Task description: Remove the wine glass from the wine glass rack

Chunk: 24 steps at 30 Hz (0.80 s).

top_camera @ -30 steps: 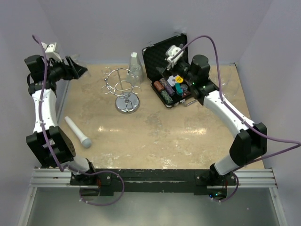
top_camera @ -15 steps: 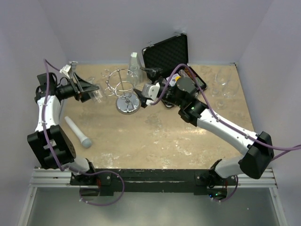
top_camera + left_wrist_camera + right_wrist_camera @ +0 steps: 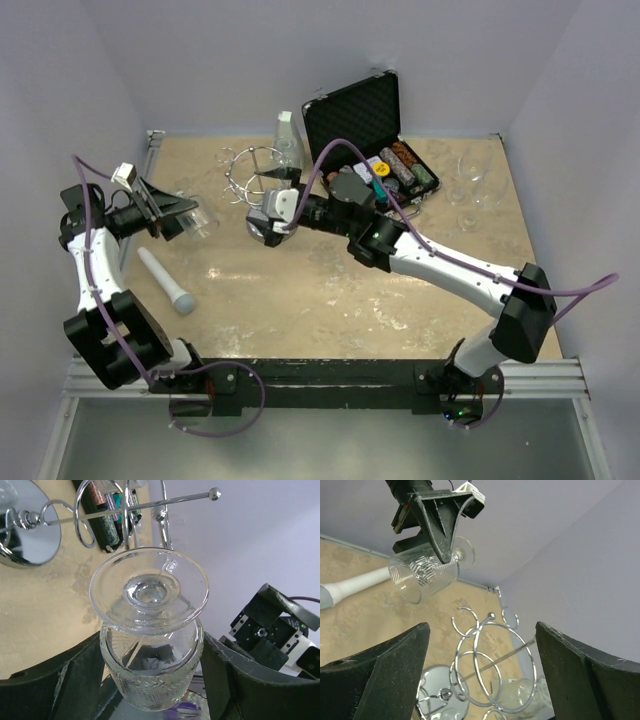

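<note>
The wine glass [image 3: 197, 219] is clear with a cut pattern, and it lies sideways in the air, clear of the rack. My left gripper [image 3: 172, 218] is shut on its bowl [image 3: 150, 677], and its foot [image 3: 148, 590] faces the wrist camera. The wine glass rack [image 3: 258, 178] is chrome wire with a round mirrored base [image 3: 268, 228], and it stands to the right of the glass. My right gripper [image 3: 262, 218] is high above the rack's base. In the right wrist view this gripper [image 3: 482, 626] is wide open, with the rack's loops [image 3: 492, 665] ahead between its fingers [image 3: 375, 680], held by neither.
An open black case [image 3: 385, 110] with poker chips sits at the back, right of the rack. A white and grey microphone [image 3: 165, 283] lies near my left arm. Clear glasses [image 3: 472, 185] stand at the right. Another clear glass [image 3: 285, 140] is behind the rack.
My right arm has swung left from the case to the rack. My left gripper has come forward from the back left corner and now holds the glass away from the rack.
</note>
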Each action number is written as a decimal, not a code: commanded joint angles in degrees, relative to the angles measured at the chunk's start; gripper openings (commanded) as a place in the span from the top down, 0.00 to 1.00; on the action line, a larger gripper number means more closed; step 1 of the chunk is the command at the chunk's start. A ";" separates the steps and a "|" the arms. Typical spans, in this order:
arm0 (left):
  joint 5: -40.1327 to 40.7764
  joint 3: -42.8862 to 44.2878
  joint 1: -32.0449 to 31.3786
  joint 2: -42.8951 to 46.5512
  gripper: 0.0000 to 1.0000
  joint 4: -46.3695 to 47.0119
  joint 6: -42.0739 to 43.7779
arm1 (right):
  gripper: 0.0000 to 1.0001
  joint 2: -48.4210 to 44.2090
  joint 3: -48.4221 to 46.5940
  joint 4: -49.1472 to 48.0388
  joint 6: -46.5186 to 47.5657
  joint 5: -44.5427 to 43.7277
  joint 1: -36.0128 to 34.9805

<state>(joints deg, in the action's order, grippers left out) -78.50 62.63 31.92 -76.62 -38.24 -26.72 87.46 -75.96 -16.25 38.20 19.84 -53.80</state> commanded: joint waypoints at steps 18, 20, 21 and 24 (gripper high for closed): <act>-9.21 -9.10 2.88 6.92 1.00 -11.86 0.88 | 0.37 12.38 -2.87 -11.25 -4.79 -18.16 -12.12; -9.57 -10.07 2.79 7.27 1.00 -11.42 0.27 | 0.42 13.43 -3.49 -12.22 -5.58 -19.39 -12.29; -9.65 -10.51 2.79 7.45 1.00 -11.51 0.18 | 0.45 13.87 -3.75 -13.18 -6.20 -19.74 -12.38; -9.83 -12.09 2.79 8.15 1.00 -11.15 -0.52 | 0.53 14.93 -4.28 -16.08 -8.48 -22.99 -12.56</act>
<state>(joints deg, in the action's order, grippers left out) -81.71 51.96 34.13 -70.85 -48.95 -25.93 102.24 -76.77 -24.93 32.86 1.98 -65.87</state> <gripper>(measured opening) 0.736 0.491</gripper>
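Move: The wine glass is already held around its bowl by the left fingers, its middle about 2 cm to the right of the left hand point. The right gripper stands some 17 cm to the left hand's right, 2 cm back and 6 cm higher. From the right hand the glass lies about 15 cm left, 1 cm ahead and 5 cm lower. The wine glass rack's middle is roughly 12 cm ahead, 2 cm left and 18 cm below; the microphone is around 26 cm left, level fore and aft, 31 cm below. The left fingers keep their hold on the bowl while the right hand comes to its open rim, sinking about 9 cm and going some 8 cm left, first swinging back, then partly forward again; its fingers close to about half open around the rim's near edge. The left hand brings the glass about 5 cm back, slightly down and right, tipping its fingers down roughly 15 degrees. ##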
